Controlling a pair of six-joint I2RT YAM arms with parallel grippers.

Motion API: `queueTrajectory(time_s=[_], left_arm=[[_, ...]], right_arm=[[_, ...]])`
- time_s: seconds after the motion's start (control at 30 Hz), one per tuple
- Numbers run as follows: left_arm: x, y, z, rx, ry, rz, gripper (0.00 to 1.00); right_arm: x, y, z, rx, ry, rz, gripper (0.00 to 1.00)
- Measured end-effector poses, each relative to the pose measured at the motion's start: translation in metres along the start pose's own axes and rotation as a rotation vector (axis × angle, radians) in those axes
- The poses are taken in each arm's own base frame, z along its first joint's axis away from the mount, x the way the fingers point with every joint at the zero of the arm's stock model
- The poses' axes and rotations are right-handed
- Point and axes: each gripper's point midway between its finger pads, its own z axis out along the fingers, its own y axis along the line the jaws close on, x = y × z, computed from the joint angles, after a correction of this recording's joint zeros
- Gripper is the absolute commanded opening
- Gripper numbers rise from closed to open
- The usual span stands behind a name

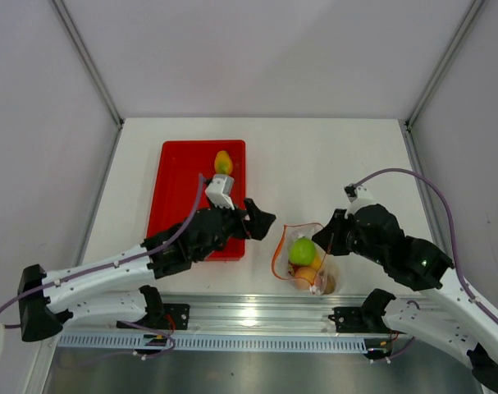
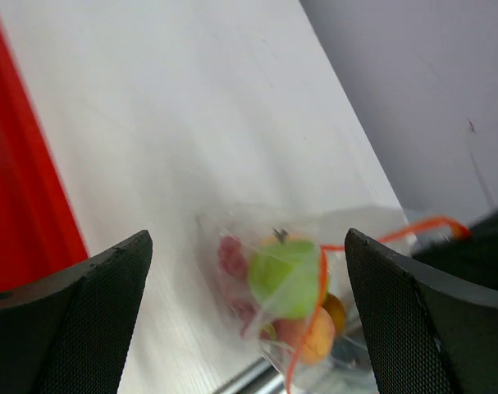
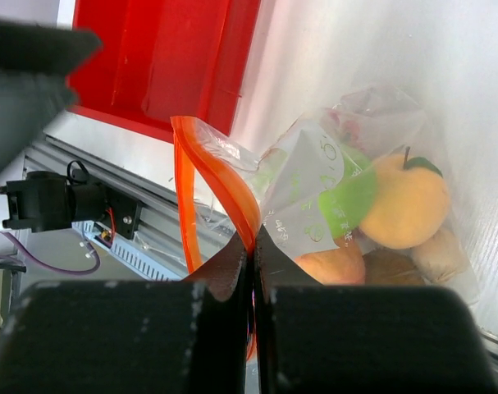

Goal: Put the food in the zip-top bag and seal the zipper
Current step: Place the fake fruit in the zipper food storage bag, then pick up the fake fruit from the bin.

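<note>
The clear zip-top bag (image 1: 305,263) lies near the table's front edge with its mouth open. Inside it are a green apple (image 1: 302,250), an orange (image 3: 400,205), a peach (image 3: 339,267), a kiwi (image 3: 394,267), a pale bulb (image 3: 441,254) and dark red grapes (image 2: 230,254). My right gripper (image 3: 253,246) is shut on the orange-red zipper (image 3: 220,176) at the bag's right mouth edge (image 1: 320,239). My left gripper (image 1: 263,217) hangs open and empty just left of the bag, the bag showing between its fingers (image 2: 93,312). A yellow-green mango (image 1: 223,161) lies on the red tray (image 1: 179,189).
The red tray's edge (image 2: 19,189) is close on the left of the left gripper. An aluminium rail (image 1: 257,312) runs along the front just in front of the bag. Grey walls close in the table at the back and sides.
</note>
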Motion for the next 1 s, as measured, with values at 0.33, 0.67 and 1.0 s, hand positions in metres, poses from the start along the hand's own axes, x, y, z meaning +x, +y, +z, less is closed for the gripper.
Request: queueTrajectory(time_s=[0.33,0.67,1.0], left_arm=[[-0.066,0.119,0.019,-0.462,-0.193,-0.122,1.00],[-0.104,0.231,0.056,-0.822,-0.223,-0.512,0.99],[-0.079,0.279,0.110,-0.975,-0.107,-0.752,1.00]], right_arm=[[0.003,-0.004,0.004,0.016,0.008,-0.002,0.00],[0.002,-0.005,0.003,0.022,0.000,-0.002,0.00],[0.001,-0.007,0.005,0.032,0.000,-0.010,0.00]])
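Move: The papaya, the last food in the red tray, lies about 30 cm ahead of my left hand, 10 cm to its left and 22 cm below. The tray's middle is some 17 cm ahead, 17 cm left and 23 cm below. The bag with the green apple on top is about 17 cm to the hand's right, 5 cm back and 15 cm lower. From my right hand, the papaya is roughly 35 cm ahead, 30 cm left and 20 cm below. I swing my empty left hand away from the bag, forward about 24 cm and some 15 cm left over the tray, nearly level at first, then dropping about 11 cm towards the papaya. Meanwhile I turn the wrist some 60 degrees counter-clockwise and tip the fingers well down, keeping them wide open. My right hand stays put, still pinching the bag's orange-edged rim. ##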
